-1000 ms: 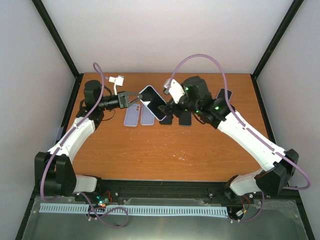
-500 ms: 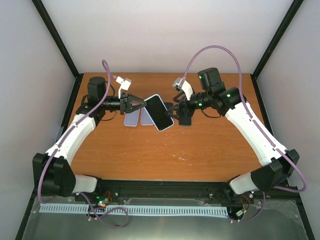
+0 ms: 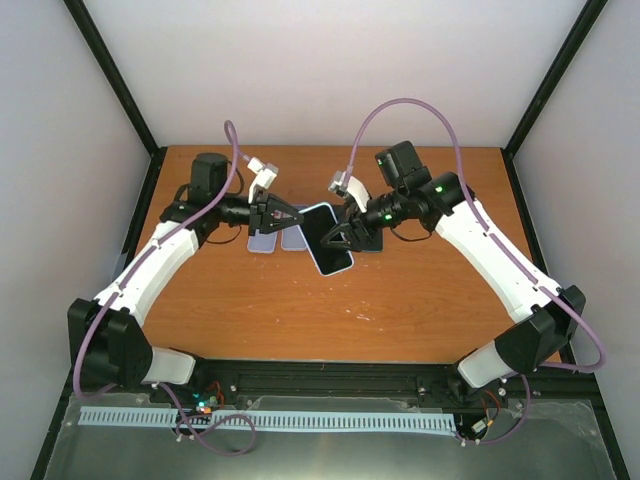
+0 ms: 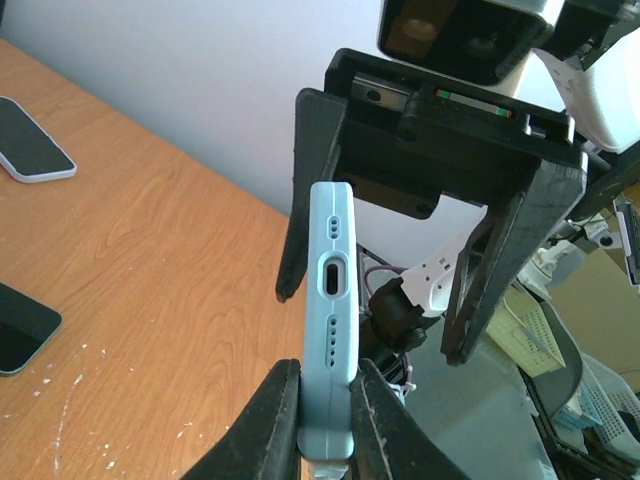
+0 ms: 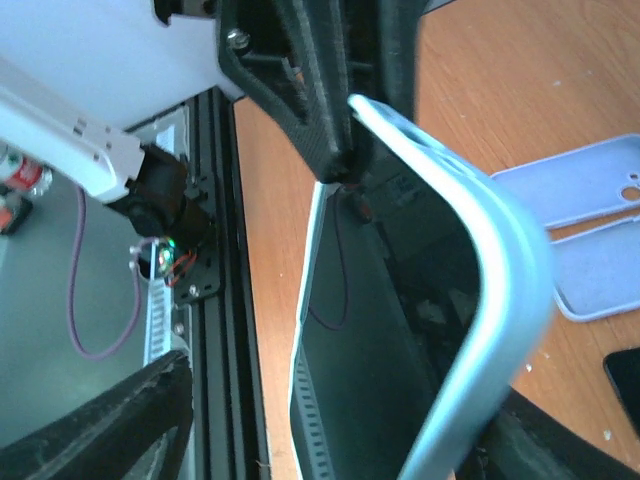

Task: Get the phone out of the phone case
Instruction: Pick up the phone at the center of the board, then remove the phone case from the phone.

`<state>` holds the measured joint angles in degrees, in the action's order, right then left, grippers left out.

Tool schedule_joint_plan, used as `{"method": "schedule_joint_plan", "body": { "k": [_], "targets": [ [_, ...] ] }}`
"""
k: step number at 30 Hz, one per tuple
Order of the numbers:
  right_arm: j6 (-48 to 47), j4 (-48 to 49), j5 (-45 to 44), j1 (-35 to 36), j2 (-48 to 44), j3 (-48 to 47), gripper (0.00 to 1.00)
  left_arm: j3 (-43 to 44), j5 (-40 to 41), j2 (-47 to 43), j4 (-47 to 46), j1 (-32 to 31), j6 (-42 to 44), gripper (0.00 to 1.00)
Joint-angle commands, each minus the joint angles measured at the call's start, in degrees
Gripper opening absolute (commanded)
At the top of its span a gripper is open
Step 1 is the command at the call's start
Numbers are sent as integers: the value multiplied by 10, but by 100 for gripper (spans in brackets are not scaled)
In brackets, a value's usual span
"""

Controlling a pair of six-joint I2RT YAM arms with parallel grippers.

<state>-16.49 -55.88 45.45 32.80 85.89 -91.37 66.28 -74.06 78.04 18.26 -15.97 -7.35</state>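
The phone point(image 3: 328, 240) sits in its light blue phone case point(image 4: 331, 300) and is held up above the table. My left gripper point(image 4: 325, 430) is shut on one end of the case, whose bottom edge with the charging port faces the left wrist camera. My right gripper point(image 3: 342, 234) straddles one long side, jaws open, with its dark fingers point(image 4: 497, 262) standing clear on either side. In the right wrist view the dark screen point(image 5: 385, 340) and the case rim point(image 5: 505, 300) fill the space between my right fingers point(image 5: 100, 430).
Two empty pale blue cases point(image 3: 263, 241) point(image 3: 292, 238) lie on the wooden table point(image 3: 300, 310) behind the held phone, also seen as cases point(image 5: 590, 190). Bare dark phones lie on the table nearby point(image 3: 372, 240) point(image 4: 30, 152) point(image 4: 15, 330).
My left gripper carried the cased phone slightly right and toward the front. My right arm swung in over the phone's long side, and its jaws have narrowed around it.
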Motion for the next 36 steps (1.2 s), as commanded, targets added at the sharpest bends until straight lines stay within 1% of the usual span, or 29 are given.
{"method": "schedule_joint_plan", "body": {
  "k": [1,5,7,9,12,16,19,23,26,28,30,33,35,36],
  "targets": [
    [-16,-27,-3,14,10,-23,66,47,-24,4,17,-15,42,1],
    [-20,-33,-4,16,11,-24,55,51,-21,8,22,-16,46,1],
    [-20,-37,1,17,13,-24,53,52,-20,10,21,-16,43,1],
    [-21,-41,6,17,15,-24,53,53,-20,11,16,-16,35,1],
    [-15,-36,6,16,13,-15,58,48,-28,11,-8,-17,6,1],
    [36,27,45,-13,-14,33,60,46,-29,8,-49,-9,-49,0],
    [60,50,75,-34,-20,58,60,32,-27,-6,-124,6,-113,1],
    [69,68,90,-39,-31,84,56,-17,-9,-39,-262,25,-213,1],
    [81,90,99,-49,-45,108,52,-50,-1,-56,-337,42,-278,1],
    [96,104,115,-64,-51,119,49,-65,1,-66,-374,48,-306,1],
    [114,125,128,-78,-57,125,43,-80,7,-76,-411,48,-332,1],
    [148,172,148,-87,-65,131,35,-124,13,-87,-509,48,-403,1],
    [171,201,162,-87,-67,130,35,-142,17,-90,-560,48,-448,1],
    [180,209,167,-87,-67,128,36,-149,18,-90,-576,48,-458,1]
  ]
}}
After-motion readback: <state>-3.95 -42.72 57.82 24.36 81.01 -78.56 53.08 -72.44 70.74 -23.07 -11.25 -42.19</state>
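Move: The left hand already pinches the far-left corner of the cased phone, whose middle lies about 5 cm back, 6 cm right and 2 cm below it. The right hand straddles that phone, the middle about 1 cm to its left and 1 cm lower. On the table, some 25 cm below, a dark phone lies about 4 cm ahead of the right hand and 1 cm right; an empty case lies about 4 cm left of the left hand and 2 cm back. Left lifts the pinched phone 4 cm and leftward; right, partly closing, backs 3 cm right off its middle. ##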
